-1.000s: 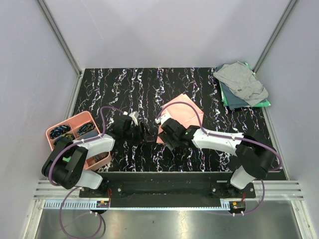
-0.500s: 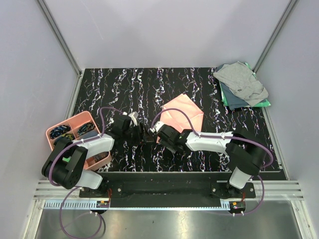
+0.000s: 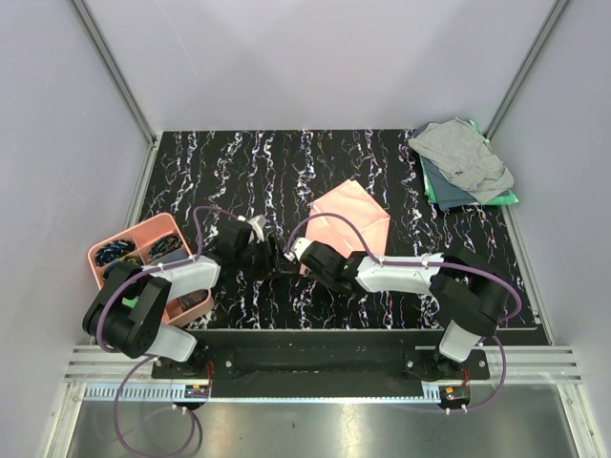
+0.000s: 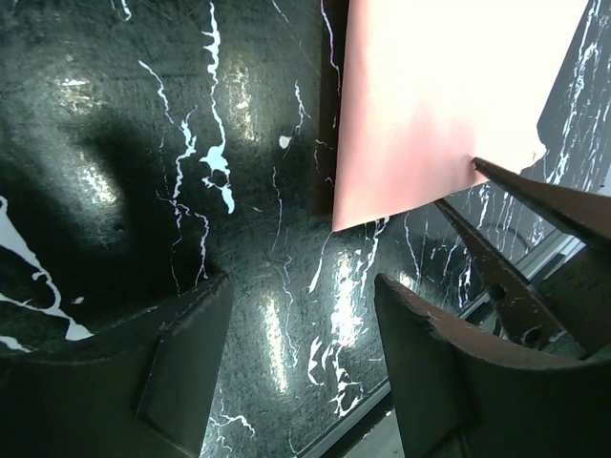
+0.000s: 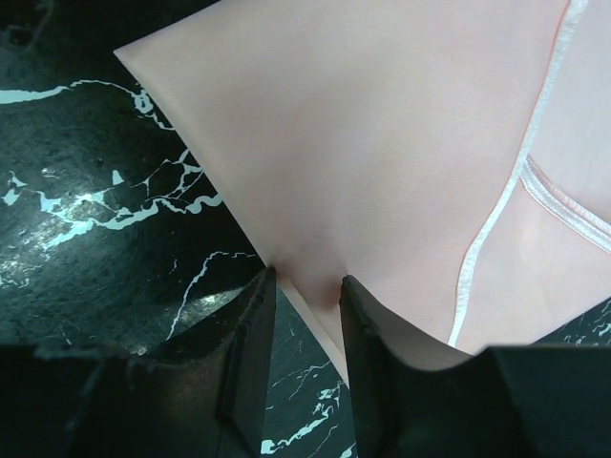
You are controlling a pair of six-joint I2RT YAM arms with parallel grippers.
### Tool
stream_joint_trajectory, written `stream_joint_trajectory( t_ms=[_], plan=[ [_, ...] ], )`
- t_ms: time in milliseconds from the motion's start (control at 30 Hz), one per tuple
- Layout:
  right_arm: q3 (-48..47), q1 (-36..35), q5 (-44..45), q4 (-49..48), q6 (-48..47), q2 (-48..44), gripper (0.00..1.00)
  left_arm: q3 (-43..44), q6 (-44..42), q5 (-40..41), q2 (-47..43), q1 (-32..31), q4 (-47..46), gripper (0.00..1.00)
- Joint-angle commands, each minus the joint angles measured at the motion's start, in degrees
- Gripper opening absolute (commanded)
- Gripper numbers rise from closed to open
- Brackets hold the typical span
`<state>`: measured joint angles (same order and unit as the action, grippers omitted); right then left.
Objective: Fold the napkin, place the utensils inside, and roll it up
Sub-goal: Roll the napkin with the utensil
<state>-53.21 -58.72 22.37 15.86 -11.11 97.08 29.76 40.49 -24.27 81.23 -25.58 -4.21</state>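
The salmon-pink napkin (image 3: 349,216) lies folded on the black marbled table (image 3: 229,172); its white hem (image 5: 496,224) crosses the top layer. My right gripper (image 3: 297,256) is at the napkin's near edge, right of its near-left corner. Its jaws (image 5: 307,291) straddle the napkin (image 5: 382,134) edge, narrowed but with a gap between them. My left gripper (image 3: 278,256) faces it from the left, open (image 4: 305,353) over bare table, just short of the napkin (image 4: 439,95) corner. The right gripper's fingers (image 4: 539,205) show there on the near edge, away from that corner. I cannot make out the utensils in any view.
A pink compartment tray (image 3: 122,248) with dark items sits at the table's left edge, partly under the left arm. A grey cloth (image 3: 463,157) lies on green cloths (image 3: 506,198) at the back right corner. Walls enclose the table.
The right gripper lowered at the napkin's near edge, and its jaws narrowed around the cloth edge. The left gripper has hardly moved.
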Motion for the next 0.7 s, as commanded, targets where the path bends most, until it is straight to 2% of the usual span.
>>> stream_joint_trajectory(
  t_ms=[0,200,300,367,467,500,567,667],
  plan=[
    [0.30,-0.87,-1.80,-2.06,-2.25,0.22,0.41,1.27,0.55,-2.09,0.68,0.27,-3.17,0.66],
    [0.04,-1.05,-4.00,-1.62,-2.51,1.89,0.43,1.09,0.73,-2.10,0.77,0.27,-3.35,0.66],
    [-0.23,-1.05,-2.78,-1.27,-2.77,3.20,0.39,1.18,1.43,-2.62,1.30,0.18,-4.23,0.66],
    [-0.49,-1.05,-2.42,-0.83,-2.95,4.08,0.34,1.09,1.78,-2.80,1.82,0.18,-5.10,0.65],
    [-1.02,-1.05,-2.24,-0.39,-3.21,5.40,0.20,1.18,2.14,-3.06,2.52,0.10,-5.81,0.63],
    [-1.37,-1.13,-2.42,-0.21,-3.21,5.66,0.10,1.09,2.40,-3.24,2.70,0.18,-5.90,0.63],
    [-1.54,-1.05,-3.64,0.05,-3.30,5.67,0.06,1.00,2.84,-3.85,3.14,0.10,-6.95,0.63],
    [-1.72,-1.05,-5.31,0.14,-3.21,4.53,0.04,0.48,4.15,-5.16,4.02,0.01,-9.40,0.63]
  ],
)
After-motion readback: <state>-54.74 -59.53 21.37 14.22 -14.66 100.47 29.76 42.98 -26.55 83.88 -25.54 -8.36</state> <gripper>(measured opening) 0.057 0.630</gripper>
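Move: The stretch of the napkin's near edge that the right hand will pinch lies almost under its fingers, about 1 cm to the left and 1 cm below. The napkin's near-left corner is some 8 cm to the left of that hand, level with it in reach, and the table's near edge runs roughly 13 cm back. From the left hand, that corner is about 3 cm to the right and 2 cm below, with the pinching place some 10 cm to the right. With its fingertips already astride the napkin's near edge, the right hand slides about 1.5 cm left and sinks 1 cm, turning slightly counter-clockwise, then closes from partly open to nearly shut and pinches the edge between its tips. The left hand, fingers staying well open, creeps about 1 cm right towards the near-left corner, without gripping it. ##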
